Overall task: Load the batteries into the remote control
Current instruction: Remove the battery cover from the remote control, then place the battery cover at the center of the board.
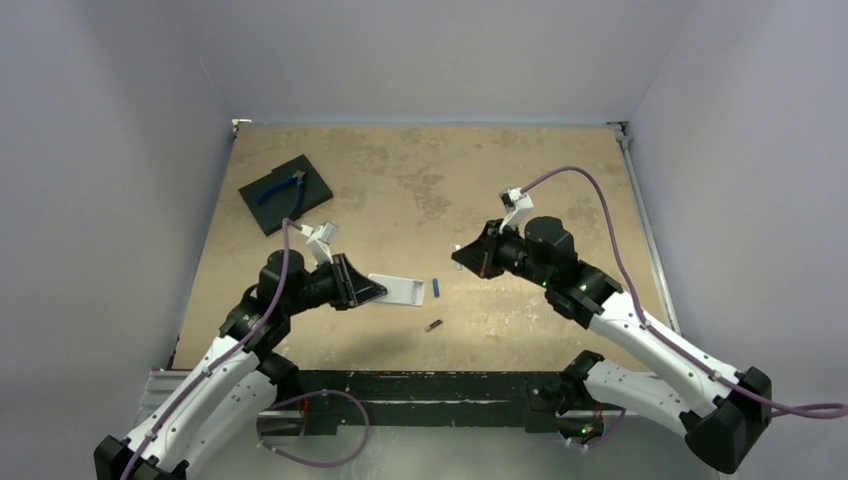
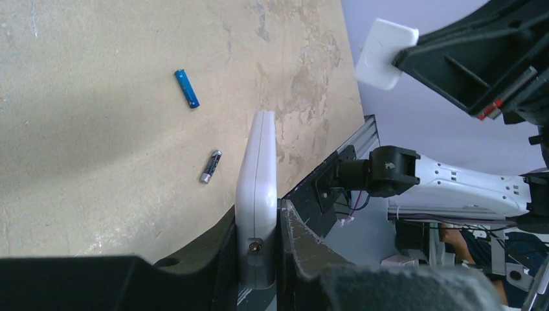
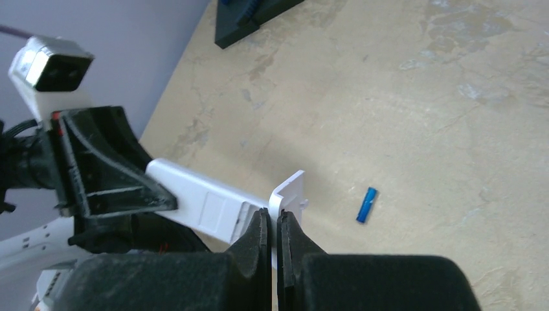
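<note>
My left gripper (image 1: 375,290) is shut on the remote control (image 1: 400,291), a white handset held broad face up above the table and pointing right. The left wrist view shows its narrow side (image 2: 257,188) clamped between the jaws. My right gripper (image 1: 462,255) is shut on a thin white cover plate (image 3: 289,197), held just off the remote's free end (image 3: 201,201). Two batteries lie on the table under the gap between the arms. The blue one (image 1: 437,289) (image 2: 186,89) (image 3: 366,205) lies farther from me, the dark one (image 1: 433,326) (image 2: 210,167) nearer.
A black square pad (image 1: 287,193) with blue-handled pliers (image 1: 283,187) on it lies at the back left. Grey walls close in the table on three sides. A dark metal rail (image 1: 420,385) runs along the near edge between the arm bases.
</note>
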Robot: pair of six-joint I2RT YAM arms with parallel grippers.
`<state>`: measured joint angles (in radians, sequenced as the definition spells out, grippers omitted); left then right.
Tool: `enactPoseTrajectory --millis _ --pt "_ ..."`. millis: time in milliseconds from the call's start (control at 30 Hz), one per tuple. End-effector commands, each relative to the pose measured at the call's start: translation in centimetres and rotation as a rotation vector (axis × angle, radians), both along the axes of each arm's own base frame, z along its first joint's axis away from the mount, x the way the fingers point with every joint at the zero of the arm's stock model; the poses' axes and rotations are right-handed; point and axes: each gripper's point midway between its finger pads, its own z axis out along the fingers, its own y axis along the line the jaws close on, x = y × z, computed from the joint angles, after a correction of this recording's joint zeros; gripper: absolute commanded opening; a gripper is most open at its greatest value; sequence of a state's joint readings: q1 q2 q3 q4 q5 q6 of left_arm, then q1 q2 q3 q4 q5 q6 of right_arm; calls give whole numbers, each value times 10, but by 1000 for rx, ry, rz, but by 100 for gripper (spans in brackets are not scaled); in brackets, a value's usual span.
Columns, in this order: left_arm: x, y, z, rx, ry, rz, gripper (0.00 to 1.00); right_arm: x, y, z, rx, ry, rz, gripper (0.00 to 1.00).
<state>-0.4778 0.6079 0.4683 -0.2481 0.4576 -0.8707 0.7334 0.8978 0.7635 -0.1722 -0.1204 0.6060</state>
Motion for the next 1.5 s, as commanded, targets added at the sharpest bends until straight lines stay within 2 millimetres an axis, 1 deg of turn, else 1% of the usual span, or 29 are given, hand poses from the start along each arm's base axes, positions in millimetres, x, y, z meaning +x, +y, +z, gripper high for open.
enactPoseTrajectory --millis 0,133,233,267,367,467,700,867,1100,1233,1267,1300,1333,1467 --pt "4 2 23 -13 -76 8 0 23 -2 9 40 -41 30 0" --pt "1 3 23 -13 -77 5 0 40 -8 -4 104 5 35 0" --pt "0 4 22 -10 -76 6 0 53 -15 -17 143 37 25 0" --pt "0 4 21 -8 -73 8 0 57 -17 -25 149 56 18 0" --pt "-1 4 21 -11 -69 5 0 69 -25 -39 192 95 -9 0" --pt "-2 4 23 -15 -77 3 0 80 -32 -50 242 109 -31 0" --pt "-4 5 22 -16 -74 2 0 103 -45 -75 292 130 -91 0" --pt "-5 4 23 -24 -73 -2 0 120 -53 -95 284 153 -152 0" --pt "-7 3 22 -31 -67 -10 0 141 -63 -120 275 189 -225 0" --pt "-6 3 24 -34 -69 -10 0 147 -63 -132 298 207 -220 0" --pt "-6 2 24 -36 -67 -12 0 149 -63 -139 298 226 -219 0" --pt "-6 2 23 -38 -65 -13 0 151 -62 -140 302 231 -214 0" --pt "-6 1 23 -39 -63 -16 0 152 -61 -147 304 248 -214 0" --pt "-7 1 23 -39 -64 -18 0 158 -62 -161 305 277 -226 0"
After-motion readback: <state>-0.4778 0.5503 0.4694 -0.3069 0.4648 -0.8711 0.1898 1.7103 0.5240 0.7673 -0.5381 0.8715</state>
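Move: The right gripper already holds the loose battery cover. The open table spot for it lies about 15 cm ahead of this hand, 7 cm to its right and roughly 22 cm below. The blue battery lies some 6 cm ahead, 3 cm left and 23 cm down; the remote's middle is 3 cm back, 11 cm left and 7 cm lower. From the left hand, which holds the remote, that spot is about 20 cm ahead, 22 cm right and 17 cm down. Carry the battery cover down with the right gripper, about 18 cm, while reaching some 14 cm forward and drifting right, away from the remote and towards the bare table. Go forward first, then sink more steeply. Keep the fingers shut on the cover while the hand tips down, rolls left side up and turns a little clockwise. Hold the remote nearly still in the left gripper. ##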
